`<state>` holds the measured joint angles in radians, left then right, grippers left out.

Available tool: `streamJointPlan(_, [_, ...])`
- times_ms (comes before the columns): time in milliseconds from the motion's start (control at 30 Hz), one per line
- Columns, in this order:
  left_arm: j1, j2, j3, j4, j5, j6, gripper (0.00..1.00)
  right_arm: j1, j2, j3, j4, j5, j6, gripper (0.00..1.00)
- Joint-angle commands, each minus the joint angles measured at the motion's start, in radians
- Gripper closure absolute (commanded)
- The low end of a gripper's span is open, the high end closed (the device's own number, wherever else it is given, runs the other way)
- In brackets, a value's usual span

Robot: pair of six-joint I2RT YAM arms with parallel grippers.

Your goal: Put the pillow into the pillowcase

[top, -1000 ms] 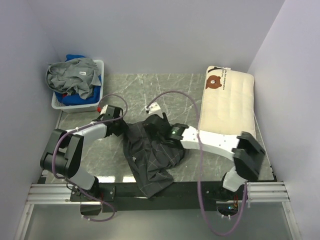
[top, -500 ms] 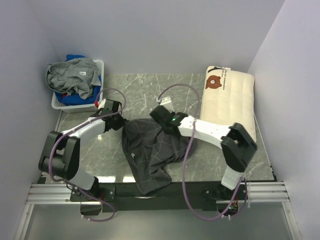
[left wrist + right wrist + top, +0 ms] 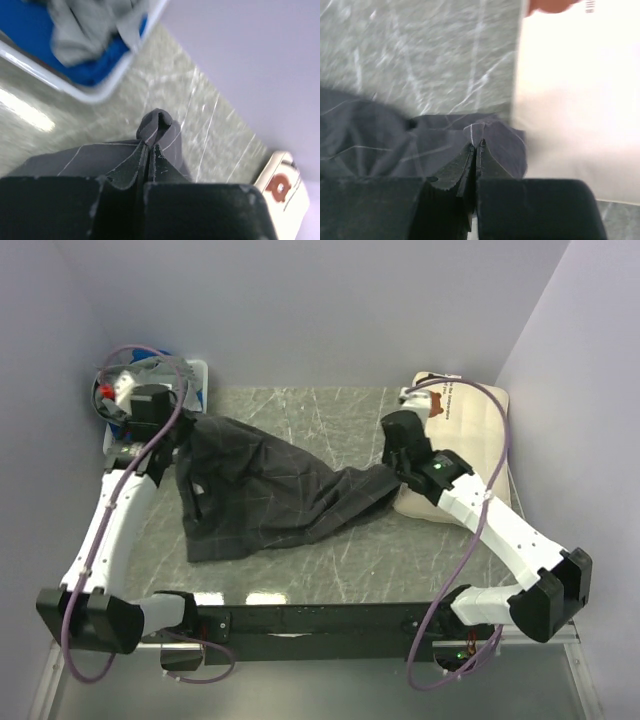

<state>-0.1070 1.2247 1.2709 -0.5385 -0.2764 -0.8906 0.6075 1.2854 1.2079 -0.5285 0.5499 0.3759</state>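
The dark charcoal pillowcase (image 3: 265, 490) with thin light grid lines is stretched across the table between both arms. My left gripper (image 3: 185, 430) is shut on its far left corner, and a fold of the pillowcase (image 3: 156, 125) sticks out past the fingertips. My right gripper (image 3: 400, 472) is shut on the right end of the pillowcase (image 3: 485, 131), right at the pillow's left edge. The cream-white pillow (image 3: 470, 430) lies along the right side, its brown bear face at the far end partly behind the right arm's cable. In the right wrist view the pillow (image 3: 580, 100) fills the right half.
A white basket (image 3: 200, 375) of grey and blue clothes stands at the far left corner, partly behind my left wrist; in the left wrist view the basket (image 3: 85, 90) shows close by. The table (image 3: 300, 415) is grey marbled. Walls close in on three sides.
Both grippers closed on the crumpled pillowcase at the near middle and pulled it apart. The left went to the far left, the right to the pillow, and the fabric is now stretched out.
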Motion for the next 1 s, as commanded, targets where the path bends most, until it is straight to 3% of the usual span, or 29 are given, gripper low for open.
streamJointPlan(0, [0.098, -0.082, 0.143, -0.121, -0.038, 0.09, 0.99, -0.115, -0.087, 0.07, -0.005, -0.013, -0.002, 1.0])
streamJointPlan(167, [0.228, -0.119, 0.258, -0.192, 0.021, 0.145, 0.99, -0.258, -0.136, 0.148, -0.013, -0.056, 0.001, 1.0])
streamJointPlan(333, [0.254, -0.126, 0.327, -0.215, 0.11, 0.166, 0.99, -0.341, -0.101, 0.298, -0.054, -0.168, 0.024, 1.0])
streamJointPlan(700, [0.242, -0.105, 0.32, -0.209, 0.364, 0.219, 0.99, -0.342, 0.115, 0.59, 0.059, -0.52, 0.092, 1.0])
streamJointPlan(833, [0.179, -0.123, 0.327, -0.236, 0.361, 0.239, 0.99, -0.331, 0.216, 0.595, 0.246, -0.685, 0.133, 1.0])
streamJointPlan(967, [0.179, -0.133, 0.411, -0.299, 0.323, 0.257, 0.97, -0.299, 0.291, 0.628, 0.325, -0.76, 0.155, 1.0])
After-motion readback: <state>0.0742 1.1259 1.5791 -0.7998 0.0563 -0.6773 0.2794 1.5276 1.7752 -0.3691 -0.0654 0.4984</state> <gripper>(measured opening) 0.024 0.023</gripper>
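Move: Each hand already holds the grey pillowcase by a gathered edge, its middle hanging some 19 cm right of, 4 cm nearer than and 15 cm below the left hand. From the right hand that middle is about 21 cm left, level, 12 cm lower. The pillow lies about 12 cm ahead, 13 cm right and 20 cm below the right hand; the laundry basket is roughly 16 cm ahead, 7 cm left and 21 cm below the left. Both hands keep their closed grip and carry the pillowcase up: the right swings out some 10 cm to its right as it climbs, then comes back left and reaches forward over the table, ending nearly 20 cm higher and 10 cm farther out, with its left side rolled up and its fingers tipped up by about 15 to 30 degrees. The left rises about 10 cm, drawing back some 6 cm while it swings out to its left and returns, its wrist finally turning slightly clockwise, so that the cloth's right end is led high and forward and its left end held back. ##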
